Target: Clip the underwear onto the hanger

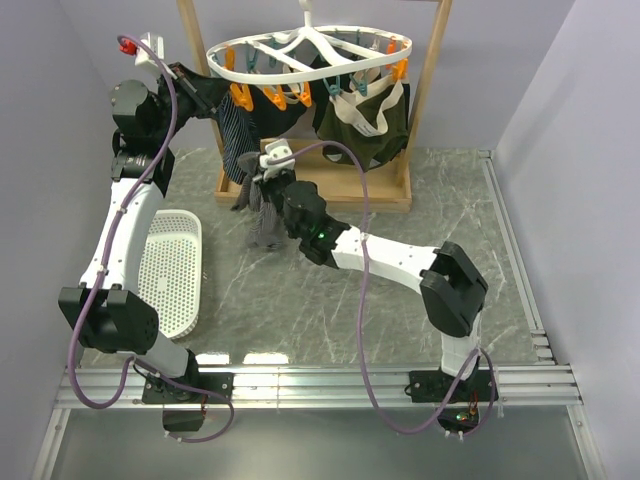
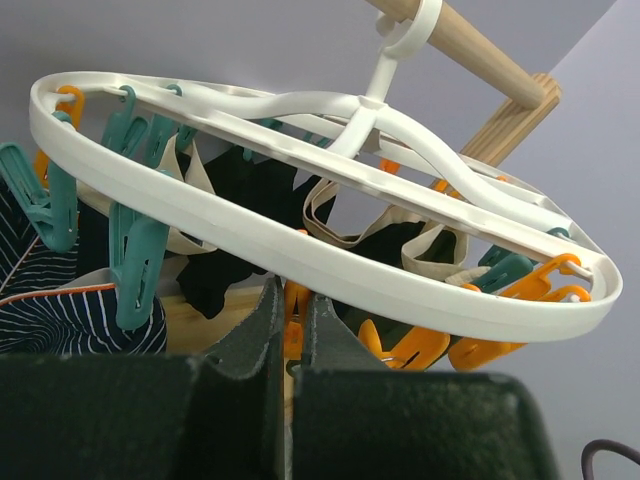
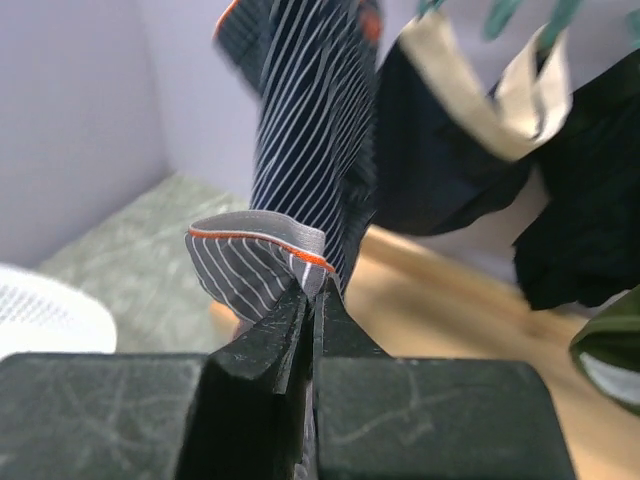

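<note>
The white oval hanger (image 1: 312, 58) hangs from the wooden frame, with orange and teal clips dangling under its ring (image 2: 300, 250). At the ring's left side my left gripper (image 1: 220, 97) is raised, and its jaws (image 2: 292, 292) are shut on an orange clip (image 2: 291, 325). The light grey striped underwear (image 1: 265, 222) hangs below my right gripper (image 1: 264, 180), above the table in front of the frame. In the right wrist view the right gripper (image 3: 312, 287) is shut on the folded waistband of the underwear (image 3: 245, 262), which has an orange edge.
A dark navy striped garment (image 3: 310, 110) and a dark olive pair with cream waistband (image 1: 368, 120) hang clipped on the hanger. The wooden frame (image 1: 420, 110) stands at the back of the table. A white perforated basket (image 1: 172, 270) lies on the left, beside the left arm.
</note>
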Motion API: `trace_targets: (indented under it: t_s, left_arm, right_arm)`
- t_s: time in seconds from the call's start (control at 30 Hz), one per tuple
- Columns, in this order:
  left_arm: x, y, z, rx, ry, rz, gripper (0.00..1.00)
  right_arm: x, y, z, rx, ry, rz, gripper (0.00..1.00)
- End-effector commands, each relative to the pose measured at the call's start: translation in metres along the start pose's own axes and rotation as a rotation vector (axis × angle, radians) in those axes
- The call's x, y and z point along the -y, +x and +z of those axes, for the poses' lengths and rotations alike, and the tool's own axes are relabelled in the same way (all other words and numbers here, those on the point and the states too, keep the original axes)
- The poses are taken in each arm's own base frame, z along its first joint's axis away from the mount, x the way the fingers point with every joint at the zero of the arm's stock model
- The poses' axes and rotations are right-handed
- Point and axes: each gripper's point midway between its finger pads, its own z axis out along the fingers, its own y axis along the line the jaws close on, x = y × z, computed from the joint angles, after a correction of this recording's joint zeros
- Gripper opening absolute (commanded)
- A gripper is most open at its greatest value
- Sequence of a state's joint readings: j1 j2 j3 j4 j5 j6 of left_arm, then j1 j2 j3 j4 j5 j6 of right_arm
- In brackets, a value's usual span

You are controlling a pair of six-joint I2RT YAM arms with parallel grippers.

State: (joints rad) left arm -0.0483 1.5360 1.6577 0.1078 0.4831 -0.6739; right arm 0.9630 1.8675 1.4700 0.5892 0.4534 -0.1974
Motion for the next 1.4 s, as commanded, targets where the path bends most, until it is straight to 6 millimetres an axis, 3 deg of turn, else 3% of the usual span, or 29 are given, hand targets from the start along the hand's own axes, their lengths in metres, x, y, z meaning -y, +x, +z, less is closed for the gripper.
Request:
trace_targets:
  t_s: [0.0,0.33,0.53,0.8,1.37]
  left_arm:
    - [0.015,-0.006,-0.010,0.003,0.028,0.011,0.00]
    - [0.010,0.003,-0.010,-0.020,0.019,-0.004,0.00]
    - [0.007,0.006,-0.010,-0.031,0.014,-0.009,0.00]
    - [0.005,0.010,-0.009,-0.041,0.010,-0.014,0.00]
    - [0.005,0.012,-0.009,-0.050,0.013,-0.020,0.00]
  right_arm:
    - [0.035,-0.059,0.015,0.173,0.169,0.051,0.00]
    - [0.053,-0.101,0.031,0.267,0.246,0.134,0.00]
    - [0.056,-0.115,0.034,0.300,0.254,0.152,0.00]
    - [0.063,-0.119,0.037,0.310,0.272,0.152,0.00]
    - [0.057,-0.123,0.044,0.306,0.252,0.171,0.00]
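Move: Pinched in the left fingers, the orange clip hangs from the near rim, about 4 cm ahead of the right hand, 4 cm to its left and 13 cm above it. The next orange clip is some 7 cm to the right of that one at the same height. The hanging striped underwear is about 12 cm ahead of the right hand, 4 cm left and 4 cm higher. From the left hand, its clip lies right at the fingertips. Lifting the grey striped underwear by its waistband, the right hand rises about 10 cm and reaches some 4 cm forward, drifting a little right, towards the left hand's orange clip. It moves quickly at first, then eases, its fingers tipping up and turning clockwise about 10 degrees each, with a slight roll. The left hand stays put, keeping its pinch on the clip. ##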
